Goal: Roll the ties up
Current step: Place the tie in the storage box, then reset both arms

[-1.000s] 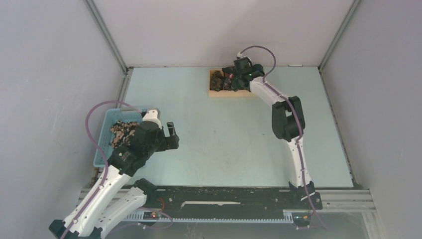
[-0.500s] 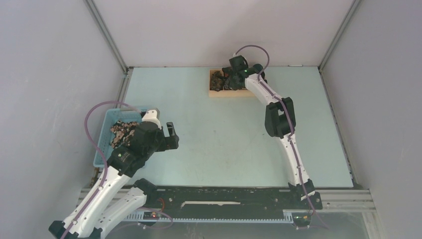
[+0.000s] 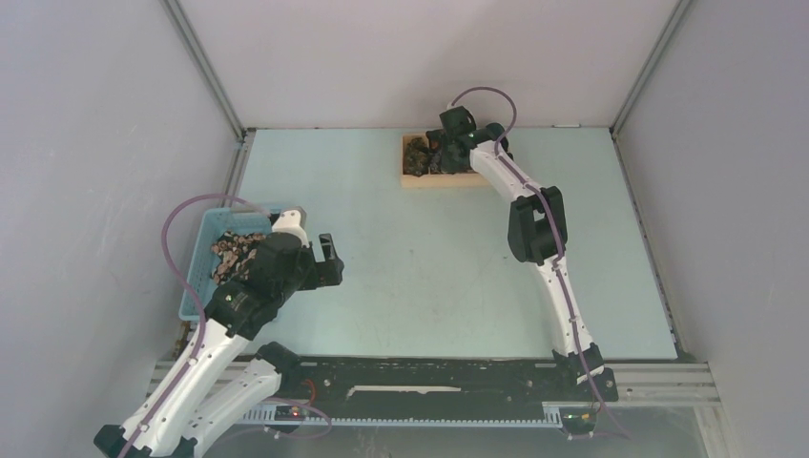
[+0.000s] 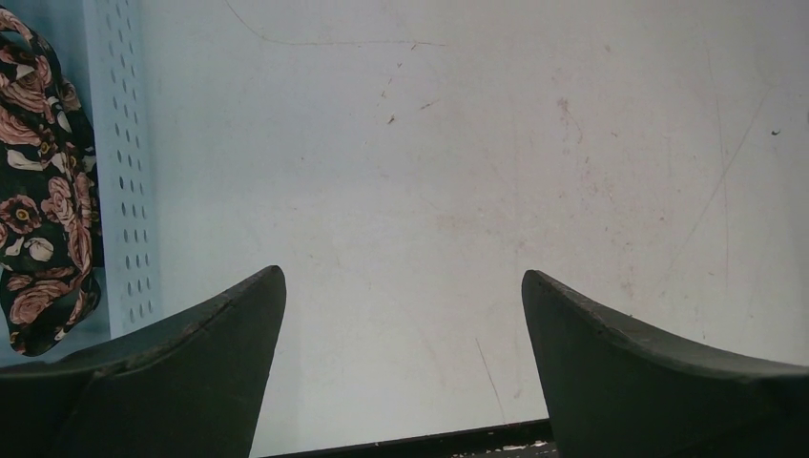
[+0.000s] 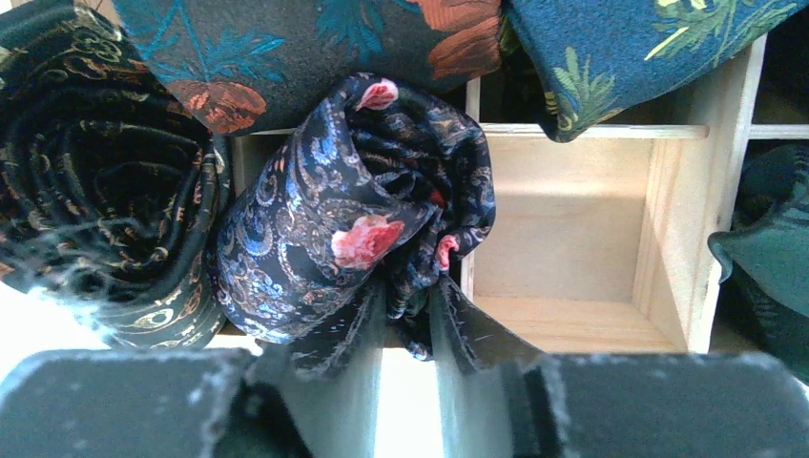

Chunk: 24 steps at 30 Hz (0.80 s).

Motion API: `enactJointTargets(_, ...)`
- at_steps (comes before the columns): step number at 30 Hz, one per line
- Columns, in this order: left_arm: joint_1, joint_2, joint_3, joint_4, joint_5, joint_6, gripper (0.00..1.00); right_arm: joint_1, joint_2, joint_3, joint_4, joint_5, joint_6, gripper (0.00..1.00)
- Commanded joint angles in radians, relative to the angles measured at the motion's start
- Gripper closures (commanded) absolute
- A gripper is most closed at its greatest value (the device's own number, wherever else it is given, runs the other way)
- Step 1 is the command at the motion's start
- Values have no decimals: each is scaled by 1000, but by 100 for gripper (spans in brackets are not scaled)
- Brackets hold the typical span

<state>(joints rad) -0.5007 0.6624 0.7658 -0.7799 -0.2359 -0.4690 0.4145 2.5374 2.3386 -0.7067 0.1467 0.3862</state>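
Note:
A rolled dark tie [image 5: 353,219] with blue paisley and pink flowers sits in a compartment of the wooden tray [image 5: 572,229]. My right gripper [image 5: 405,296] is at it with its jaws a little apart, and a fold of the tie hangs between the fingertips. In the top view this gripper [image 3: 441,153] is over the tray [image 3: 434,178] at the back. A pile of loose floral ties [image 3: 234,250] fills the light-blue basket [image 3: 196,277]. My left gripper [image 3: 329,260] hovers wide open beside that basket, holding nothing [image 4: 401,286].
Other rolled ties fill neighbouring tray compartments: a black and gold one [image 5: 105,219] at left, teal ones [image 5: 611,48] above. One tray cell beside the paisley tie shows bare wood. The basket's perforated wall [image 4: 119,172] and a floral tie [image 4: 38,210] sit left of my left fingers.
The right arm moved slightly over the tray, then its jaws parted slightly around the paisley tie. The left arm has not moved.

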Motion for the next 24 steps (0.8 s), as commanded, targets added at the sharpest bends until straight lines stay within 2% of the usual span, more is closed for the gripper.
enactJointTargets(1, 7, -16, -4, 30, 5, 21, 0, 4, -59, 16, -143, 16, -30, 71)
enactJointTargets(17, 7, -37, -4, 32, 6, 21, 0, 14, -305, -5, -171, -35, -33, 60)
enactJointTargets(21, 8, -45, -6, 34, 6, 22, 0, 34, -471, -105, -123, -98, -54, 54)
enactJointTargets(24, 7, -46, -6, 36, 9, 22, 0, 70, -633, -241, -55, -61, -90, 48)
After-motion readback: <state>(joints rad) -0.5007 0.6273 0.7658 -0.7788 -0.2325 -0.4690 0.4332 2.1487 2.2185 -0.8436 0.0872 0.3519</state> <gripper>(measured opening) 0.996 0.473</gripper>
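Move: The right hand has already loosened on the dark blue paisley tie in the box's front row, whose middle lies about 3 cm ahead, 2 cm left and 1 cm below. The empty compartment is some 5 cm right and 3 cm ahead; the dark brown roll is 9 cm left and 3 cm ahead, and the grey floral tie 10 cm ahead and 2 cm left. From the idle left hand, the paisley tie lies roughly 37 cm ahead, 25 cm right and 13 cm lower. With its fingers already slack around the near end of the paisley tie, the right hand first eases back a centimetre or so towards its own base, then lifts with growing speed, up about 15 cm and back about 6 cm in all, away from the tie and the storage box. The fingers go on parting to about half open and come free of the cloth, while the wrist keeps nearly the same slant. ##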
